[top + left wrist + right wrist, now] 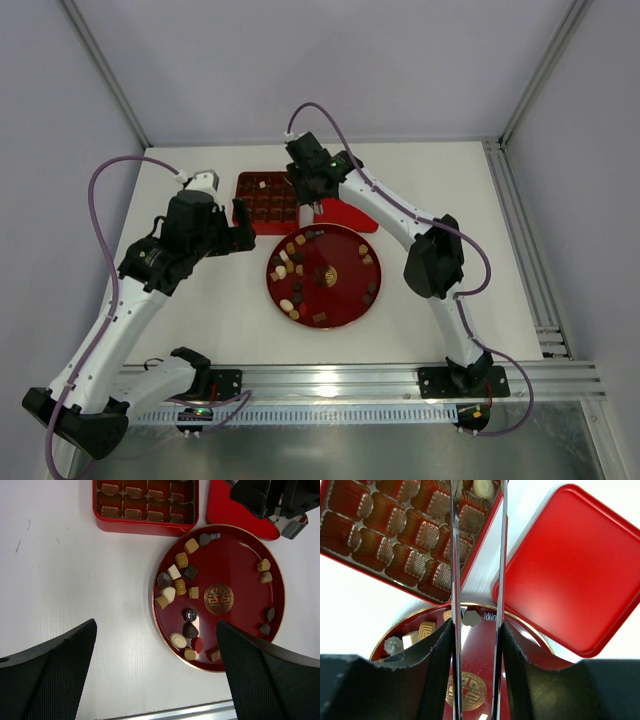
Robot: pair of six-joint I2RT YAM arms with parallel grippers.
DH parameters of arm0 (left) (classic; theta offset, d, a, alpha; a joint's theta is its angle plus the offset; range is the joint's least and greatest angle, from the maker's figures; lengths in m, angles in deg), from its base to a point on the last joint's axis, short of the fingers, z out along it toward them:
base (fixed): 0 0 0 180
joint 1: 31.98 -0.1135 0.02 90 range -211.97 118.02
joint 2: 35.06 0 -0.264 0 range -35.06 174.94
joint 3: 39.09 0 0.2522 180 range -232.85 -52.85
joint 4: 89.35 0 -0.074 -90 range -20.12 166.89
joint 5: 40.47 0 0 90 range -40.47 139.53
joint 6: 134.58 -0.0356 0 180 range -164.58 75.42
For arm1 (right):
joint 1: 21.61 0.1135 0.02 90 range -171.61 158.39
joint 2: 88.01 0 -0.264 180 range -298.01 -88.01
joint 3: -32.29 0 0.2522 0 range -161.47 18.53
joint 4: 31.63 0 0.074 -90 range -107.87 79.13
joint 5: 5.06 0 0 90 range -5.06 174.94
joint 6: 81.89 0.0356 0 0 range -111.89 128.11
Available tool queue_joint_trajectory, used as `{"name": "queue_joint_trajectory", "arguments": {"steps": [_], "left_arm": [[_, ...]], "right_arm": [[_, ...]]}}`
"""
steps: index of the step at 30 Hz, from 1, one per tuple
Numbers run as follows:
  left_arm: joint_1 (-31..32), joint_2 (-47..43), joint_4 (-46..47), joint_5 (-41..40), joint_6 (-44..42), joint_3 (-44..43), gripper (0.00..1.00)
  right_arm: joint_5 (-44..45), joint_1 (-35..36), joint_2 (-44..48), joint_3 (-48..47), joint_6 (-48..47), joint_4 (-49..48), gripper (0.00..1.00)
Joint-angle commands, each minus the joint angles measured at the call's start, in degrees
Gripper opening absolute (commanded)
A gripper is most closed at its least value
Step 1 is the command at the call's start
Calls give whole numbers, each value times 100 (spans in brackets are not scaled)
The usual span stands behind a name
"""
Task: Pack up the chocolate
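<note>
Several small chocolates, dark brown, tan and cream-white [177, 577], lie on the round red plate [240, 550], mostly along its left side [293, 258]. My right gripper [477, 625] is shut on metal tongs [456, 555]. Their blades stand apart and reach over the red grid box [405, 530]. A cream-white piece [484, 487] sits between the blade tips in a box compartment; whether the tongs grip it is hidden by the frame edge. My left gripper [156, 630] is wide open and empty, hovering over the table by the plate's left rim [240, 238].
The box's flat red lid [570, 570] lies on the table right of the box, touching the plate's far rim [350, 215]. An aluminium rail [330, 380] runs along the near table edge. The right arm [430, 255] crosses beside the plate's right side.
</note>
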Motion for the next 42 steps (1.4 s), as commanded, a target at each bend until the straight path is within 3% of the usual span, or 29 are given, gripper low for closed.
{"name": "queue_joint_trajectory", "arguments": {"steps": [1, 6, 10, 15, 24, 32, 42], "left_arm": [[-7, -2, 28, -26, -85, -212, 100], [-7, 16, -7, -53, -76, -274, 100], [-7, 7, -25, -88, -59, -309, 100], [-7, -2, -16, -158, -6, -318, 100], [-7, -90, -42, -220, 82, -388, 100], [-7, -107, -69, -193, 178, -292, 100], [-7, -99, -95, -202, 126, -283, 100]], "right_arm": [[102, -9, 167, -414, -75, -147, 44], [172, -9, 412, -625, -75, -16, 44], [190, 17, 991, -153, 82, 99, 43], [207, 244, 2485, 1464, 337, 90, 43], [524, 1949, 4647, 4339, 1663, 503, 43], [480, 2881, 5124, 5377, 2429, 785, 42], [699, 2979, 4641, 5281, 2465, 565, 43]]}}
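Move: The right hand holds the tongs pointing forward and down, already open around the white oval chocolate in the box, about 8 cm ahead, 6 cm left and 10 cm below. The red chocolate at the tray's near end lies roughly 25 cm back, 2 cm left and 11 cm below; the brown rectangle lies some 27 cm back and 2 cm right. From the idle left hand, the red chocolate is about 8 cm back, 13 cm right and 20 cm below. Keeping its grip on the tongs, the right hand draws them up clear of the white oval, rises about 9 cm, then swings quickly back some 31 cm and a little right over the tray. It sinks to its former height towards the red chocolate and brown rectangle, tipping the tongs about 10 degrees steeper, opening unchanged; no touch on a piece can be seen. ##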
